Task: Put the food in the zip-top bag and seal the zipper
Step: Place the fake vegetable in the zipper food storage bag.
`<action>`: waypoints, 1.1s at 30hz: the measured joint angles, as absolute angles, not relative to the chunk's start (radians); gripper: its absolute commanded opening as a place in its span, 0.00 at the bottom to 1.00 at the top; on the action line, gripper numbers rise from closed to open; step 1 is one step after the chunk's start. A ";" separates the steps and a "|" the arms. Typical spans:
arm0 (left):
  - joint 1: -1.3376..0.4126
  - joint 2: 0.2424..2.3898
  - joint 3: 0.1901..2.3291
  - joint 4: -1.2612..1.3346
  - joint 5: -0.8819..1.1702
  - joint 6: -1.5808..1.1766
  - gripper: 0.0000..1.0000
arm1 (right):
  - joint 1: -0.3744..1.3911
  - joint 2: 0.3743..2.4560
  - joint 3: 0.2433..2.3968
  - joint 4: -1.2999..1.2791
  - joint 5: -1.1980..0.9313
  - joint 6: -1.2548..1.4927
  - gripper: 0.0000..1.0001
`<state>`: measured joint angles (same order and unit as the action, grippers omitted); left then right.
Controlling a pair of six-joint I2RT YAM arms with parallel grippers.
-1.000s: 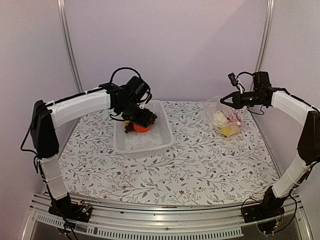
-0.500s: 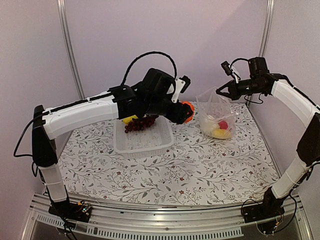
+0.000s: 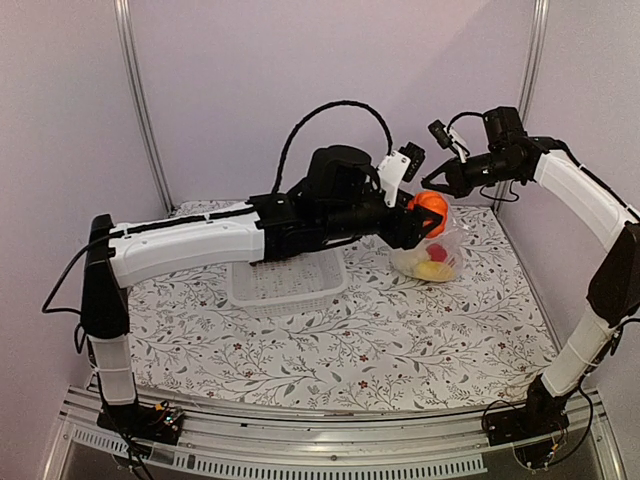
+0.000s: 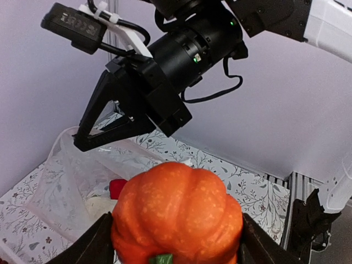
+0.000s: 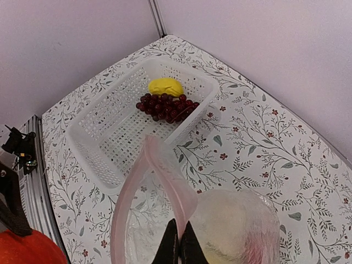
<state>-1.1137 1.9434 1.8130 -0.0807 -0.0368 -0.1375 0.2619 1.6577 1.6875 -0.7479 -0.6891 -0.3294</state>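
My left gripper (image 3: pixel 430 218) is shut on the orange tomato (image 4: pixel 177 214), which fills the space between its fingers and hangs over the mouth of the zip-top bag (image 3: pixel 432 252). My right gripper (image 5: pixel 179 247) is shut on the bag's pinkish zipper (image 5: pixel 165 181) and holds the mouth up and open. Inside the bag lie a white cauliflower (image 5: pixel 234 223), a red piece (image 4: pixel 116 187) and a yellow piece (image 3: pixel 436 270). In the white basket (image 5: pixel 104 137) remain a yellow lemon (image 5: pixel 165 86) and dark red grapes (image 5: pixel 168 107).
The white slotted basket (image 3: pixel 290 285) stands left of the bag on the flowered tablecloth. The left arm stretches across above it. Purple walls close in behind and to the right, with a metal post (image 3: pixel 138 100) at the back left.
The left arm has carried the orange tomato from the basket rightward and up to the bag's mouth. The right gripper has lifted the bag's edge higher.
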 measured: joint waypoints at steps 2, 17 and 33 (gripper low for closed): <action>-1.114 1.976 1.819 -0.044 -0.038 -0.134 0.61 | 0.262 1.659 1.698 -0.756 -0.689 -0.327 0.00; -1.102 2.137 1.943 0.025 -0.178 -0.133 0.63 | 0.264 1.659 1.703 -0.787 -0.691 -0.303 0.00; -1.087 2.252 2.027 -0.051 -0.251 -0.199 0.71 | 0.267 1.659 1.716 -0.794 -0.688 -0.258 0.00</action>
<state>-1.0870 2.2520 2.0266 -0.0509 -0.2512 -0.1989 0.2672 1.6588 1.7157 -0.7937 -0.6880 -0.2581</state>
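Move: Ahead of the left hand, which already holds the orange pumpkin, the mouth of the zipper food storage bag is some 10 cm farther out, 2 cm to the right and 8 cm lower. The right fingers pinching its rim are about 11 cm straight ahead of the left hand and 2 cm lower; from the right hand, the mouth is 6 cm below, 1 cm back and 2 cm right. The red pepper inside the bag lies roughly 17 cm ahead of the left hand, 9 cm right and 26 cm down. Bringing the held pumpkin to the bag's mouth, the left hand dips a little to the right, travels forward almost level, then sinks again under the right fingers: about 8 cm down and 8 cm forward in all, with 3 cm to the right. Its wrist turns some 15 degrees counter-clockwise, grip unchanged. The right hand stays put, keeping the bag's rim pinched and held up. ##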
